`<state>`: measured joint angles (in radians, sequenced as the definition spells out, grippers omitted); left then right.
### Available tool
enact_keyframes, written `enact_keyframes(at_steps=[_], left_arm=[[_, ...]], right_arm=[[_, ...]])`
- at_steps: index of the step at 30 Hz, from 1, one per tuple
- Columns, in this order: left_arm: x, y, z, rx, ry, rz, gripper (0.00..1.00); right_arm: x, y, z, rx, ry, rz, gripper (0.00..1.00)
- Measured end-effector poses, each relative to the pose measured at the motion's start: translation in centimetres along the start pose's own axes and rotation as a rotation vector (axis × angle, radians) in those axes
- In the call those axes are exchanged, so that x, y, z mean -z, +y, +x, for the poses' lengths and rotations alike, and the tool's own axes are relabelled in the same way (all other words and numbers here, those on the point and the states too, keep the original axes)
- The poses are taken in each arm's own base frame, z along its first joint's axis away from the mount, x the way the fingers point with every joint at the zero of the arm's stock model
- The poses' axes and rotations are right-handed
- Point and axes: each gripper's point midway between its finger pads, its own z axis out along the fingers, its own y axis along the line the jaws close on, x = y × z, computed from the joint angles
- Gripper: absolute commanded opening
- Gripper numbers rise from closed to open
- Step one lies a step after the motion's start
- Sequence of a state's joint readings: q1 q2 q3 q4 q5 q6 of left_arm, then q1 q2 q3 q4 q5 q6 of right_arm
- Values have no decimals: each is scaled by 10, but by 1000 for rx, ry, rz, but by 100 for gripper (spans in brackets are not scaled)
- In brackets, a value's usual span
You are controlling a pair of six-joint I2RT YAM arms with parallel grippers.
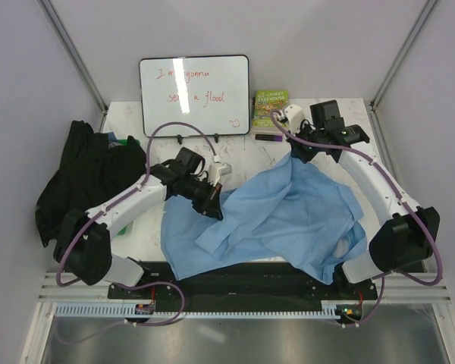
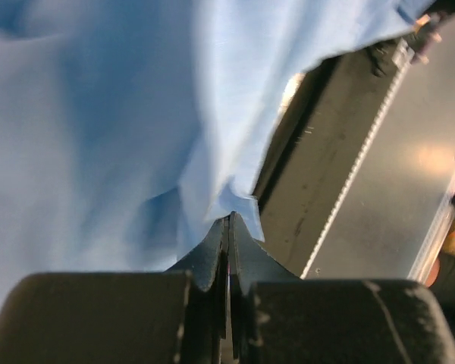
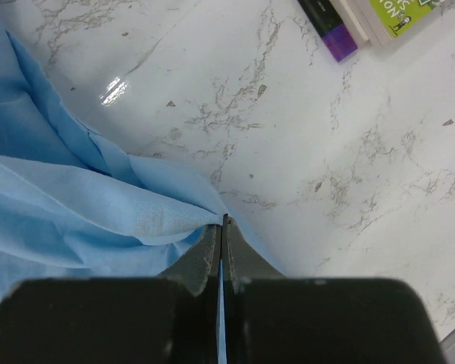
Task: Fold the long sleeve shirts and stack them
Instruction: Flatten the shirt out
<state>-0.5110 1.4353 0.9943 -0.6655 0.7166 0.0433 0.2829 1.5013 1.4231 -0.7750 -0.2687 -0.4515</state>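
The light blue long sleeve shirt [image 1: 265,220] lies crumpled across the middle of the marble table, one corner hanging over the near edge. My left gripper [image 1: 216,199] is shut on the shirt's left part; in the left wrist view its jaws [image 2: 229,220] pinch a fold of the blue cloth [image 2: 98,136]. My right gripper [image 1: 297,150] is shut on the shirt's far right corner, and the right wrist view shows the blue cloth [image 3: 98,220] clamped between the closed jaws [image 3: 224,224] well above the table. The black long sleeve shirt [image 1: 80,178] sits bunched at the table's left edge.
A whiteboard [image 1: 195,95] with red writing stands at the back. A green-covered book [image 1: 270,108] lies to its right, also in the right wrist view [image 3: 394,19], beside a purple-tipped marker [image 3: 326,30]. The black base rail [image 1: 243,284] runs along the near edge.
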Motion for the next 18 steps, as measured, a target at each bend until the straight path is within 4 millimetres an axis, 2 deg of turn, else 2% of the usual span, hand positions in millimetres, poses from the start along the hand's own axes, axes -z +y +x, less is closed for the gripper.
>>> enact_keyframes(at_steps=[2,4,7,9,10,11,13,15,18], left_arm=[[-7,-27,1,-92,20,33,2],[-16,-68,4,-232,46,93,7],[-23,-123,15,-456,77,185,39],[-15,-125,14,-524,60,172,56],[-6,-114,6,-528,31,141,58],[6,-96,-6,-509,-14,103,64],[34,-40,-36,-443,-111,-39,80],[57,18,-59,-402,-153,-194,85],[52,65,-68,-420,-88,-305,88]], right_arm=[[0,-4,1,-14,-1,4,0],[0,-9,4,-33,1,8,0],[3,-18,8,-68,-10,1,0],[6,-23,10,-75,-21,2,0],[8,-25,13,-74,-25,5,0],[11,-24,16,-70,-26,3,0],[17,-17,21,-58,-28,-13,0],[23,-10,20,-41,-45,-29,0],[31,-4,13,-20,-80,-45,0]])
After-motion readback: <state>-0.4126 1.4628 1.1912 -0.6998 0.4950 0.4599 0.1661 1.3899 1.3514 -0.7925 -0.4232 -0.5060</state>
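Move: The blue shirt's sleeve, pinched by both hands, slants between them; its place by the near table edge is about 11 cm back and 10 right of the left hand, 8 below. The loose cuff lies roughly 5 back and 2 left of that hand, 6 below. From the right hand the place is some 28 cm back, 14 left and 16 below; the purple marker is 10 ahead, 9 left, 15 below. The sleeve is flung back and to the right by the left hand, some 11 cm towards the near table edge and slightly rising; its fingers open wide as the swing ends, then the emptied hand whips forward and left about 20 cm over the shirt, wrist rolling. The right hand keeps its pinch, drifting about 3 cm right, then a little back. ##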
